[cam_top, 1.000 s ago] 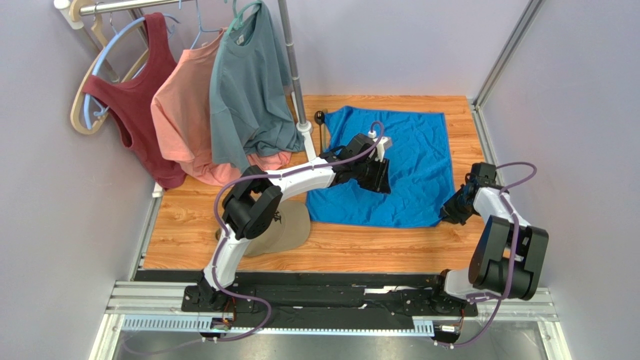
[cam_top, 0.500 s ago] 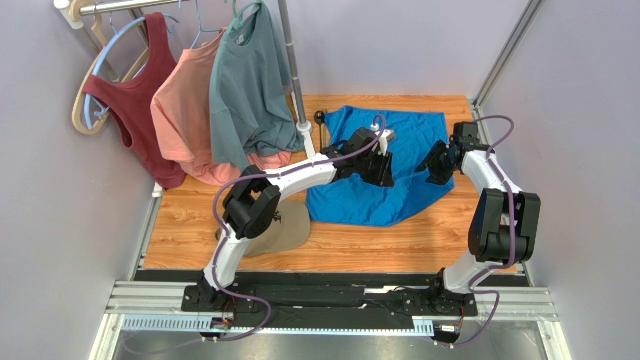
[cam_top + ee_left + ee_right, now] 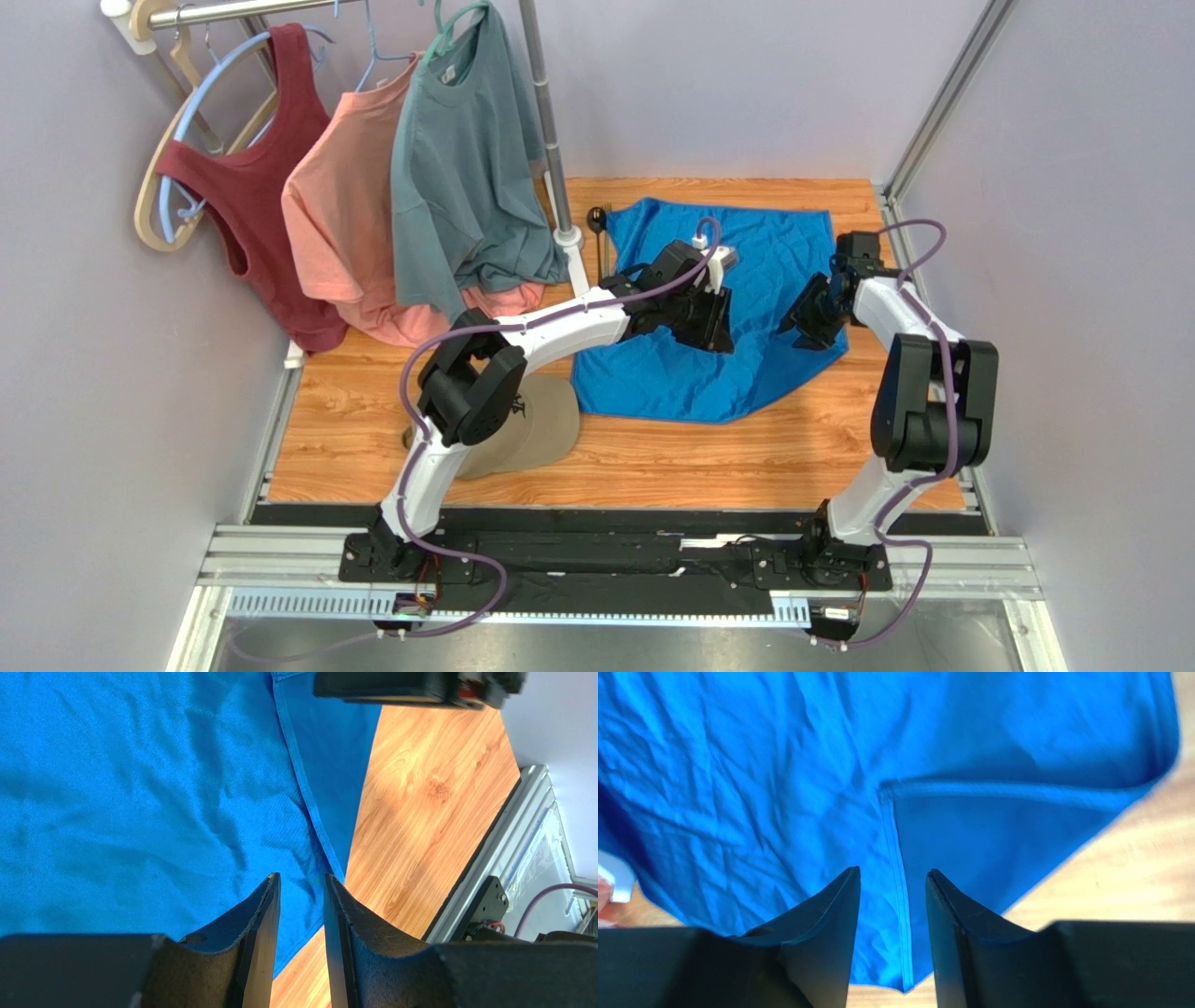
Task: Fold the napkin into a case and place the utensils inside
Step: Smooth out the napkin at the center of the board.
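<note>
The bright blue napkin (image 3: 758,252) lies on the wooden table (image 3: 470,489), its near right corner folded in as a flap (image 3: 1004,833). My left gripper (image 3: 709,319) is over the napkin's middle, jaws a little apart with nothing between them (image 3: 301,878); cloth (image 3: 140,777) and the flap's hem show below. My right gripper (image 3: 811,322) hangs over the folded flap, open and empty (image 3: 893,873), the hem running under the gap. A dark spoon (image 3: 601,224) lies by the napkin's far left corner, next to the rack pole.
A clothes rack pole (image 3: 547,126) stands at the back left, with a maroon top, a pink shirt and a grey-teal T-shirt (image 3: 456,168) hanging on it. A tan cap (image 3: 547,427) lies under the left arm. Metal rails (image 3: 898,238) edge the table on the right.
My right gripper carried the napkin's near right corner up and inward, laid it over as a flap and opened. The left arm has stayed put.
</note>
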`<state>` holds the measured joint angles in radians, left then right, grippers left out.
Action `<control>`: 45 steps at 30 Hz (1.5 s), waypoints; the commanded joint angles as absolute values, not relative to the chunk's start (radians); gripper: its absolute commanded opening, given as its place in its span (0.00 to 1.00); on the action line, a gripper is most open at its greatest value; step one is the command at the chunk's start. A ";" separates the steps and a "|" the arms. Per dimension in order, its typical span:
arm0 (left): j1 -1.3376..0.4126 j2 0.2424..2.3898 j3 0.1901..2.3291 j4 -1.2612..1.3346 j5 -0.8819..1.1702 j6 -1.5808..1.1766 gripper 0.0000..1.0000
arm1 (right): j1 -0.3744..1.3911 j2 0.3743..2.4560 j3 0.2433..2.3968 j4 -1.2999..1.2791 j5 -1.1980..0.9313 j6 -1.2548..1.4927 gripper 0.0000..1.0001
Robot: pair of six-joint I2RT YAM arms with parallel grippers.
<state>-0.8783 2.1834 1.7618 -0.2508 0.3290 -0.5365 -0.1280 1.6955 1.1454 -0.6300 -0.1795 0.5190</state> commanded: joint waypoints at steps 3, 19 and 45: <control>-0.885 2.192 1.776 -0.241 0.333 -0.525 0.37 | -0.089 1.802 1.258 -0.637 -0.077 0.525 0.31; -0.885 2.187 1.764 -0.227 0.336 -0.532 0.37 | -0.043 1.931 1.359 -0.676 -0.012 0.540 0.30; -0.874 2.177 1.740 -0.209 0.354 -0.568 0.37 | -0.035 1.709 1.249 -0.813 0.104 0.489 0.00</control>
<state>-0.8749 2.1910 1.7397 -0.2424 0.3325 -0.5457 -0.0357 1.8824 1.3205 -0.7410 0.0376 0.5087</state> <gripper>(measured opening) 0.367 0.010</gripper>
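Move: The napkin's turned-over corner, the right hand's target, lies about 3 cm ahead of it and 5 cm below, practically in line sideways. The middle of the slanting fold behind that corner is some 7 cm back and 3 cm right of the right hand; the napkin's far right corner is about 20 cm ahead and 8 cm right. From the left hand, the turned-over corner lies roughly 7 cm ahead, 11 cm right and 10 cm below. Forward and down, by about 3.5 cm and 4 cm, the right hand reaches to the napkin's turned-over corner, its fingers tipping some 10 degrees nearer to straight down. They shut fully and pinch the hemmed corner, then start back and up with it by about a centimetre each way. ##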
